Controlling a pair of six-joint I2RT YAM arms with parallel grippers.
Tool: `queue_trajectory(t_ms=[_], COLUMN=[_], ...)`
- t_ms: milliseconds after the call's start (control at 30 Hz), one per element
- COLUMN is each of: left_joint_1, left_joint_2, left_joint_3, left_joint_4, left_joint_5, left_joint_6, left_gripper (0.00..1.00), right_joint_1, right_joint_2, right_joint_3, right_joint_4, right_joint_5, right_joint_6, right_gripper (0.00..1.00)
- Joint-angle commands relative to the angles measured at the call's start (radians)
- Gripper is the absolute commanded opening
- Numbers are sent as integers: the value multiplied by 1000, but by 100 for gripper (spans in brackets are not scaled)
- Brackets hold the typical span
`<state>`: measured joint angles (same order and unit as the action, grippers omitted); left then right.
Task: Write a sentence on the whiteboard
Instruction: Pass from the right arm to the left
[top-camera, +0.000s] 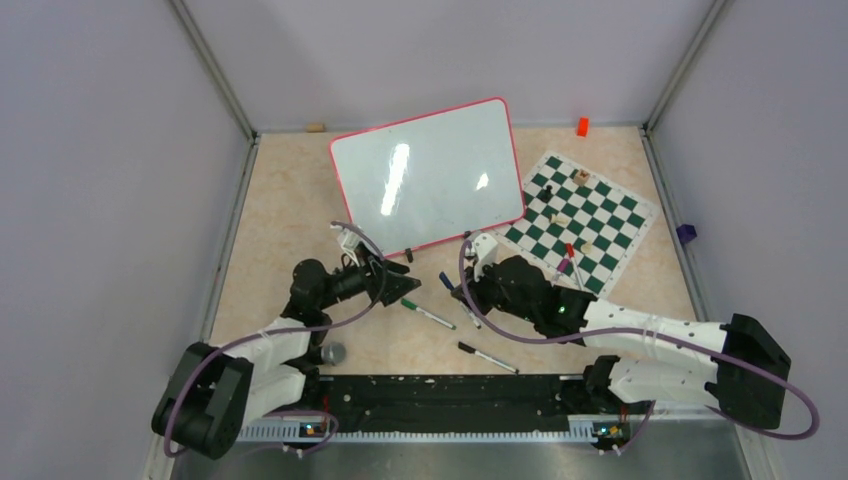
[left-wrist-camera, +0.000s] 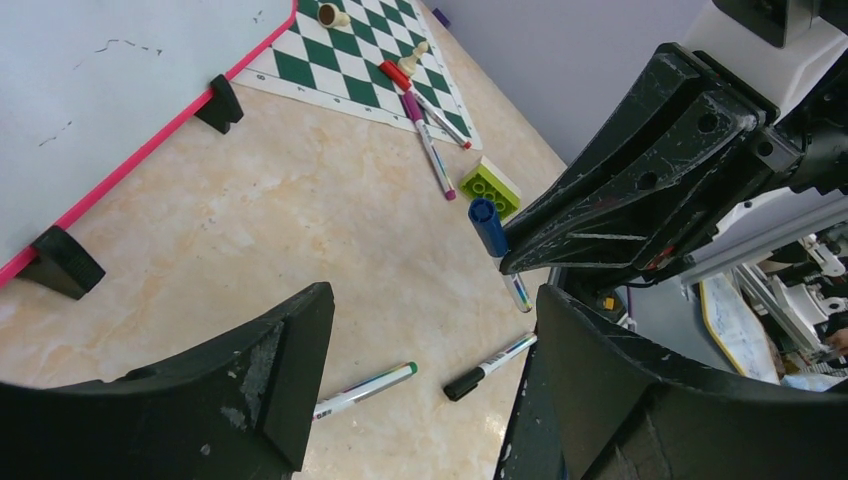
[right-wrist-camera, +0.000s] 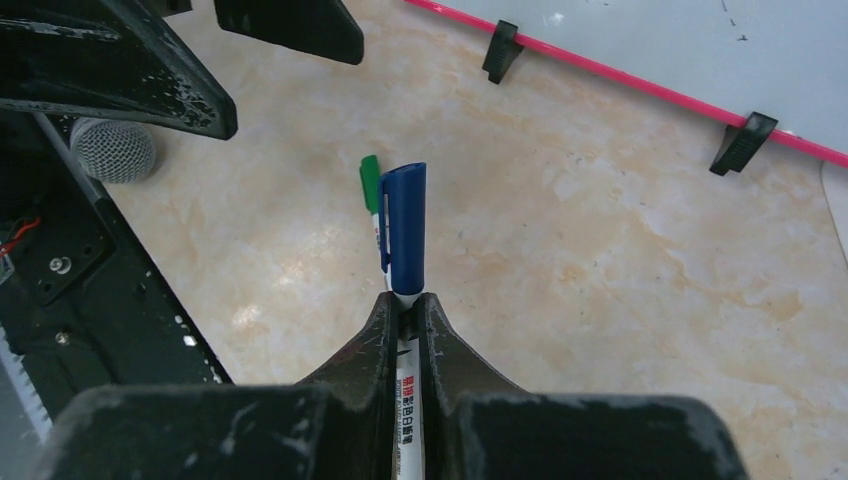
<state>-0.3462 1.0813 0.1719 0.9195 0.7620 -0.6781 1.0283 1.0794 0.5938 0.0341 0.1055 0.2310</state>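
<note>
The whiteboard (top-camera: 430, 175), glossy white with a red frame, lies tilted at the back centre. No sentence shows on its face, only a few faint specks (left-wrist-camera: 125, 45). My right gripper (right-wrist-camera: 405, 305) is shut on a white marker with a blue cap (right-wrist-camera: 404, 235), which points out past the fingertips above the table. From above, that gripper (top-camera: 462, 290) sits just below the board's lower edge. My left gripper (left-wrist-camera: 430, 370) stands open to its left (top-camera: 405, 285), nothing between its fingers (left-wrist-camera: 270, 370), facing the blue cap (left-wrist-camera: 487, 225).
A green-capped marker (top-camera: 428, 314) and a black-capped marker (top-camera: 487, 357) lie on the table near the arms. A chess mat (top-camera: 580, 215) with pieces and two markers lies to the right. A green block (left-wrist-camera: 490, 187), a microphone (top-camera: 333, 353) and an orange block (top-camera: 582, 126) are also here.
</note>
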Motion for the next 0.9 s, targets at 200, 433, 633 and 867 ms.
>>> queue_trajectory(t_ms=[200, 433, 633, 867], left_joint_1=[-56, -89, -99, -122], left_joint_2=[81, 117, 117, 131], left_joint_3=[54, 65, 71, 93], left_joint_4=[182, 227, 214, 184], left_joint_5=[86, 113, 122, 128], left_joint_6=[-39, -57, -52, -39], left_gripper=[67, 58, 50, 47], right_joint_1=[-9, -9, -9, -10], right_joint_2=[31, 118, 115, 146], right_joint_3=[35, 88, 92, 131], right_joint_4=[124, 158, 190, 176], right_joint_5=[-166, -225, -203, -205], right_joint_6=[5, 17, 22, 9], right_gripper=[0, 0, 0, 0])
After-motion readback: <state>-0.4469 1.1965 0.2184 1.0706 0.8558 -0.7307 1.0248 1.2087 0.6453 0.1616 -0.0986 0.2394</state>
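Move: The blue-capped marker is held in the shut right fingers, its cap about 7 cm to the left gripper's right, level with it in reach and height. The left gripper's open fingers are some 10 cm left of the right hand, 2 cm ahead and about 1 cm higher. From the left hand, on the table some 13 cm below, the green marker lies 3 cm right and 2 cm back, the black marker 16 cm right and 11 cm back. Bring the left gripper right and back, about 4 cm in all, rising slightly and turning some 10 degrees clockwise, while narrowing its fingers to about half open around the blue cap. Meanwhile keep the marker pinched in the right fingers and carry it cap first about 4 cm left and slightly back, turning some 10 degrees counter-clockwise. Ease both to a near stop without shutting the left fingers. ##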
